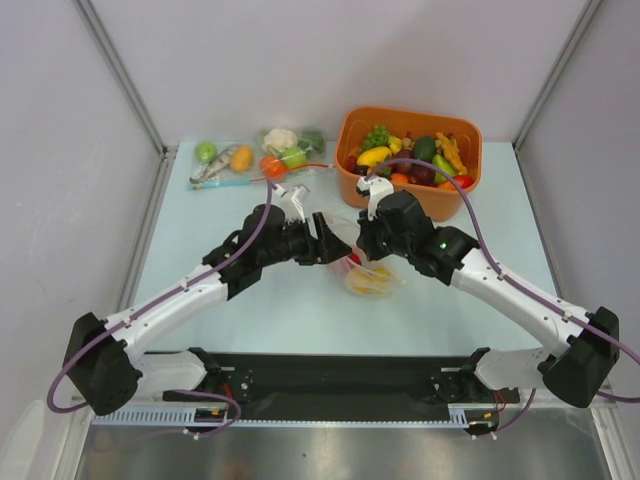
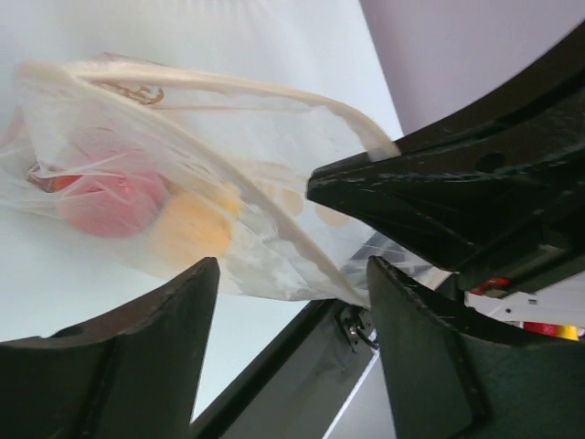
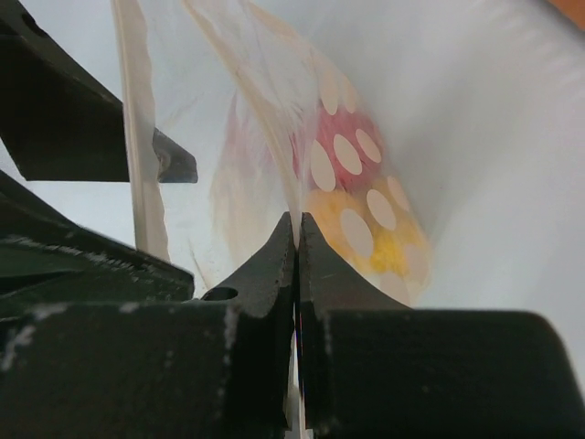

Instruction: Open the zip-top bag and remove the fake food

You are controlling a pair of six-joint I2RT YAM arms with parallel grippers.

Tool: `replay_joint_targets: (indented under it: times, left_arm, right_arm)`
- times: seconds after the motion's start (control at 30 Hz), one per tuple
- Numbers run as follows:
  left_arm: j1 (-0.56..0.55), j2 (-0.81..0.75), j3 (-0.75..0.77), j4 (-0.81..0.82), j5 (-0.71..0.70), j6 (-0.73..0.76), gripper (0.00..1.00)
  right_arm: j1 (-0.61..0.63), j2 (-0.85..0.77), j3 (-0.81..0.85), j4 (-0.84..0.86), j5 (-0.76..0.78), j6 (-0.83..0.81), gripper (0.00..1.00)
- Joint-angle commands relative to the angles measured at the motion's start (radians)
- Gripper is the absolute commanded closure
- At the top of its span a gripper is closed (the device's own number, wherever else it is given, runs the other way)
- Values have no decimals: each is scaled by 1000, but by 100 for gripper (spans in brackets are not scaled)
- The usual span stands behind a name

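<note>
The zip-top bag (image 1: 370, 275) hangs over the middle of the table, its pale zip strips spread apart in the left wrist view. A red fruit (image 2: 114, 206) and a yellow-orange one (image 2: 192, 229) of the fake food lie inside the zip-top bag (image 2: 265, 146). My right gripper (image 3: 298, 219) is shut on one wall of the bag (image 3: 247, 137), with the red fruit (image 3: 352, 123) and the yellow fruit (image 3: 393, 249) beyond its tips. My left gripper (image 2: 292, 265) is open, its fingers straddling the bag's lower edge without pinching it. Seen from above, the left gripper (image 1: 334, 246) and the right gripper (image 1: 361, 243) nearly touch.
An orange basket (image 1: 410, 115) full of plastic produce stands at the back right. Two other clear bags with toy food, one (image 1: 225, 160) and another (image 1: 290, 150), lie at the back left. A black rail (image 1: 340, 385) runs along the near edge between the arm bases.
</note>
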Motion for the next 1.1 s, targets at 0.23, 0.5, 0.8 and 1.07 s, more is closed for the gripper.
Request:
replay_joint_targets:
  times: [0.23, 0.5, 0.8, 1.07]
  left_arm:
    - [-12, 63, 42, -13, -4, 18, 91]
    - [-10, 99, 134, -92, -6, 107, 100]
    - [-10, 66, 125, -326, -165, 199, 100]
    - [-12, -20, 33, -415, -288, 227, 100]
  right_arm:
    - [9, -55, 6, -5, 131, -14, 100]
    - [-38, -115, 16, -68, 230, -11, 100]
    - [-55, -121, -9, -88, 225, 2, 100]
    - [-50, -94, -43, -48, 199, 49, 100]
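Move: The bag's loose rim already runs between my open left fingers, about 1 cm right and 1 cm back of their middle. From my left hand, the red fruit lies some 4 cm ahead, 3 cm right and 9 cm below, the yellow fruit level ahead, 7 cm right and 10 cm below. My right hand still pinches the bag's other side; the loose rim is roughly 4 cm to its left, level ahead and in height. I shut my left fingers on the loose rim while sinking about 3 cm, lift briefly, then draw it left about 5 cm and farther down, tipping the fingers some 20 degrees more steeply. My right hand keeps its pinch and pulls its side about 6 cm right, away from the left, rising slightly and then settling again. ##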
